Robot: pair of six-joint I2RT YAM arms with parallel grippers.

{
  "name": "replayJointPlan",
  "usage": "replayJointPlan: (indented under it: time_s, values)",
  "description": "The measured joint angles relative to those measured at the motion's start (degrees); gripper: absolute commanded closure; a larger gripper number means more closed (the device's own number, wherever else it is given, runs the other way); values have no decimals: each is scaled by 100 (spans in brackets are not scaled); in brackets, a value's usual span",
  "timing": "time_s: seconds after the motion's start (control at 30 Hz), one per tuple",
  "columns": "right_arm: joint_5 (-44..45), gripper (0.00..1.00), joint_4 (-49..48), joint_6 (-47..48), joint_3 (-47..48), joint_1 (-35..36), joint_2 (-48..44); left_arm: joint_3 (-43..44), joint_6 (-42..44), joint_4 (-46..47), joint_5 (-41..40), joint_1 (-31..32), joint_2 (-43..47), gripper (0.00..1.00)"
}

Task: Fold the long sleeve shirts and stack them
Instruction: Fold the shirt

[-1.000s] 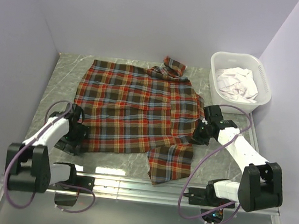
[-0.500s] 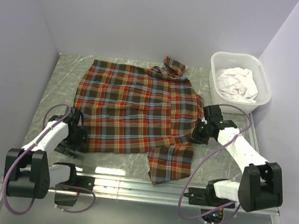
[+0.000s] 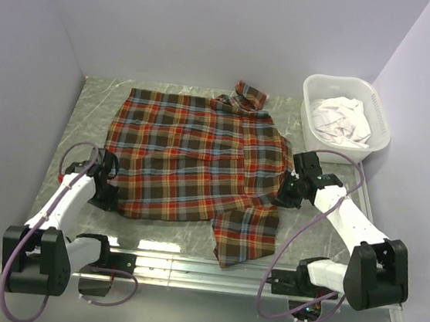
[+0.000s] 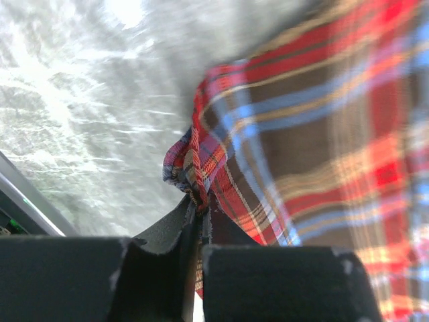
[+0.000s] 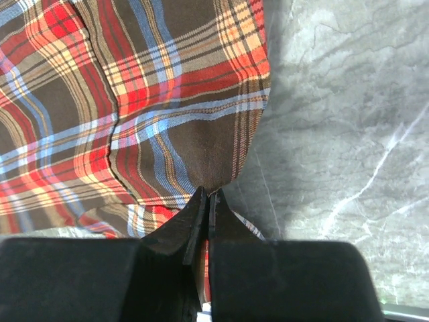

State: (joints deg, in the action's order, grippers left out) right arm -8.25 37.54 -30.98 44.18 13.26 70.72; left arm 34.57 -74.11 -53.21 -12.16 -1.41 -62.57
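A red, orange, blue and brown plaid long sleeve shirt (image 3: 196,155) lies spread across the grey marbled table, collar toward the right. My left gripper (image 3: 108,188) is shut on the shirt's near left corner (image 4: 194,168), the cloth bunched between its jaws. My right gripper (image 3: 283,194) is shut on the shirt's right edge (image 5: 214,161), pinching the cloth at the fingertips. A folded sleeve (image 3: 247,231) hangs toward the near edge.
A white laundry basket (image 3: 314,128) at the back right holds a pale shirt (image 3: 342,119). Lilac walls close in the left, back and right. A metal rail (image 3: 203,267) runs along the near edge by the arm bases.
My left gripper has closed on the shirt's near left corner, having stood open a moment ago, and shifted slightly. The right gripper has kept its grip and place.
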Motion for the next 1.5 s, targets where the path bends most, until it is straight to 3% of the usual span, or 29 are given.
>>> replayJointPlan:
  time_s: [0.3,0.63,1.07,1.23,1.33,1.37,1.43,1.5]
  values:
    - [240,100,431,136,634,28,-74,1228,614,-208,-341,0,-302,90]
    - [382,100,424,127,1788,37,726,2214,1373,273,-420,4,-1762,87]
    - [555,99,48,-116,2192,37,2116,3663,2002,743,-557,4,-3847,82]
    - [682,88,-149,-225,2227,37,2455,3886,2144,846,-629,4,-4197,66]
    - [774,69,-208,-254,2227,37,2627,3886,2181,857,-686,2,-4201,47]
    - [800,57,-210,-247,2225,37,2634,3886,2203,868,-708,-4,-4197,31]
    - [898,38,-240,-184,2225,35,2581,3886,2229,885,-730,-24,-4172,19]
    - [994,31,-269,-24,2225,37,2465,3884,2260,896,-728,-42,-4096,6]
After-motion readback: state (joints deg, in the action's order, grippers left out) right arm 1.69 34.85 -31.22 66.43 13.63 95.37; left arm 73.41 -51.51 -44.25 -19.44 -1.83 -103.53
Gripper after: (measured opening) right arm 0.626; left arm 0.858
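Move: Each closed hand holds an end of the shirt's near edge, a couple of centimetres above the table. The left hand's landing spot, on the body by its left side, is about 19 cm ahead and 3 cm left; the body's middle is some 19 cm ahead and 22 cm right. The right hand's spot, by the body's right side, is about 11 cm straight ahead; from that hand the near sleeve lies some 13 cm back and 9 cm left, the laundry basket 27 cm ahead and 18 cm right. Both hands carry their ends of the shirt's near edge forward over the body in a low arc, each first rising about 6 cm and then coming down, the left going roughly 19 cm forward with a few centimetres' drift left while its wrist turns some 20 degrees clockwise, the right about 11 cm nearly straight ahead. Once down on the body both slow almost to a stop and their fingers spread, the left pair a little earlier and wider than the right, letting go of the cloth. ##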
